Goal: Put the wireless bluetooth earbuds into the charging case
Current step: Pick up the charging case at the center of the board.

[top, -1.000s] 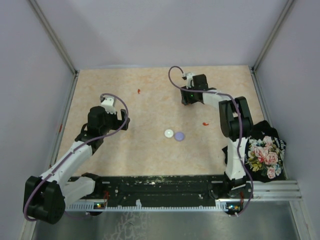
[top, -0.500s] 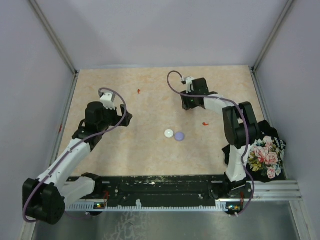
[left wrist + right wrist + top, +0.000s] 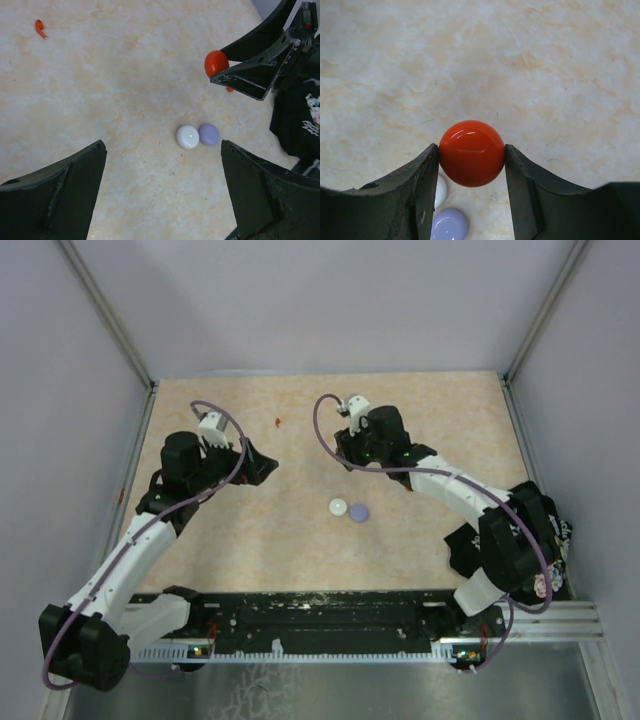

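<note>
My right gripper (image 3: 471, 149) is shut on a glossy round red charging case (image 3: 471, 153) and holds it above the table; the left wrist view shows that case (image 3: 216, 63) between the right fingers. A white case (image 3: 338, 507) and a lavender case (image 3: 358, 512) lie side by side mid-table, just below the held one. One tiny red earbud (image 3: 277, 422) lies at the far left, also seen in the left wrist view (image 3: 40, 27). A second red earbud (image 3: 229, 89) peeks out under the right fingers. My left gripper (image 3: 162, 150) stands open and holds nothing, short of the two cases.
A black floral cloth (image 3: 548, 540) lies at the table's right edge beside the right arm's base. Grey walls and metal rails (image 3: 130, 450) bound the table on the left, right and far sides.
The right arm has swung left and toward the middle with the red case, its jaws closing slightly on it. The left gripper has moved farther out and to the right, staying open.
</note>
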You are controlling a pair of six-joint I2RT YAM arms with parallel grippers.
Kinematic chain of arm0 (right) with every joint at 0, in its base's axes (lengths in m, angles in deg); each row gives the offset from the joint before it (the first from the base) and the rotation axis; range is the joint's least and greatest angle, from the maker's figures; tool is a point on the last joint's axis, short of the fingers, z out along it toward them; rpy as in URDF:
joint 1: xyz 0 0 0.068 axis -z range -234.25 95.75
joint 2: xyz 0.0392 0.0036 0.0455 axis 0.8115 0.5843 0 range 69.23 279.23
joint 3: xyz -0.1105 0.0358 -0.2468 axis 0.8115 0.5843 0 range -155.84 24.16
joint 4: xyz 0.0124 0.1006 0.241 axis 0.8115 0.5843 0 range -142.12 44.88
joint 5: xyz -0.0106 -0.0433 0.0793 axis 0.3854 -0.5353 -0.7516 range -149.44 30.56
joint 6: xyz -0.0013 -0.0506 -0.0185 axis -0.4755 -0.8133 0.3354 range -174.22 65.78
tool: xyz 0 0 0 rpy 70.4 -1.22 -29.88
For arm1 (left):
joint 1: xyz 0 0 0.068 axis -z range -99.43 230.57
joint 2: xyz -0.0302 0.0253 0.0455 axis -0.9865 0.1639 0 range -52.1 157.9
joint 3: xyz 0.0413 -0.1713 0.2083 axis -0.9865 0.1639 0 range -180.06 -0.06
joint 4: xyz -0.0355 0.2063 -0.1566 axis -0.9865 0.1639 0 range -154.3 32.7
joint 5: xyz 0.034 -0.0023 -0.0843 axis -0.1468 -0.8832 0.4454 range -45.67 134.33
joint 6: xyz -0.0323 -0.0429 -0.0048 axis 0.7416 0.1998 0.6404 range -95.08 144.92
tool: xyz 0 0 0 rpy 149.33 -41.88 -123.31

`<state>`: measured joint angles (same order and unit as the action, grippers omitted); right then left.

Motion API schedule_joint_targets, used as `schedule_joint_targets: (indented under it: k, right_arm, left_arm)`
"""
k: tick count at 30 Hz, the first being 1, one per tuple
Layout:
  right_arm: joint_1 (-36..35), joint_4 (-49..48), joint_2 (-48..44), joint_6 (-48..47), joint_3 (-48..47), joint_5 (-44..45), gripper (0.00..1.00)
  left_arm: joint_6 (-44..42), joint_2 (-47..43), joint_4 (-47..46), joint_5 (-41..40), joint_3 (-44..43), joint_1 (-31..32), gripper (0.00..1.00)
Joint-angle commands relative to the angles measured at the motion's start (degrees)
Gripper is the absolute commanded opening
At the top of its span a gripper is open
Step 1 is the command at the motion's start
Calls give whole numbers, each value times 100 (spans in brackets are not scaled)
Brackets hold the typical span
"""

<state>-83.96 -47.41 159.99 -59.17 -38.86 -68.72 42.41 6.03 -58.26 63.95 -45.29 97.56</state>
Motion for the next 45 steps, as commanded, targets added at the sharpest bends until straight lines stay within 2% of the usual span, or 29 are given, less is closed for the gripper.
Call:
schedule_joint_targets:
  k: [1, 5, 14, 27, 38, 45]
  right_arm:
    - [-446, -753, -697, 117, 258, 107, 34]
    - [-851, -1277, -1064, 170, 590, 194, 31]
    - [-1629, -2273, -1448, -64, 978, 293, 30]
    - [-2115, -3005, -1620, -225, 1180, 210, 30]
    - [-2224, -3141, -1667, -234, 1230, 194, 30]
    - [-2223, -3187, -1695, -234, 1229, 178, 30]
  left_arm:
    - [280, 33, -90, 774, -332, -12, 100]
    - [532, 122, -172, 1153, -437, -5, 100]
    - [1110, 303, -478, 1700, -500, 5, 99]
    - [1852, 487, -1257, 2208, -219, 84, 84]
    - [1991, 640, -1477, 2299, -167, 211, 64]
    - [1991, 660, -1565, 2333, -184, 267, 40]
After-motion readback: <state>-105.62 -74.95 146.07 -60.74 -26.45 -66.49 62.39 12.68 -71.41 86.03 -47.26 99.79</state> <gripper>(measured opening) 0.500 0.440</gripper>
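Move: The red charging case is already pinched in the right fingers, well off the table. From the wide-open left hand it lies about 19 cm to the right, 8 cm ahead and 7 cm lower, so the left gripper is the mirror of that from the right hand. On the table, some 12 cm below the right hand, sit the white case, 8 cm back and 2 cm left, and the purple case, 10 cm back and 4 cm right. The red case, kept in the right hand's steady grip, is carried back, left and up about 11 cm each way towards the left gripper, while the right wrist swings its fingertips up and round counter-clockwise by some 20 degrees. The left hand comes to meet it, going right, then also up and slightly back, rolling and turning clockwise; its fingers close to under half open, straddling the case's thin sides. ##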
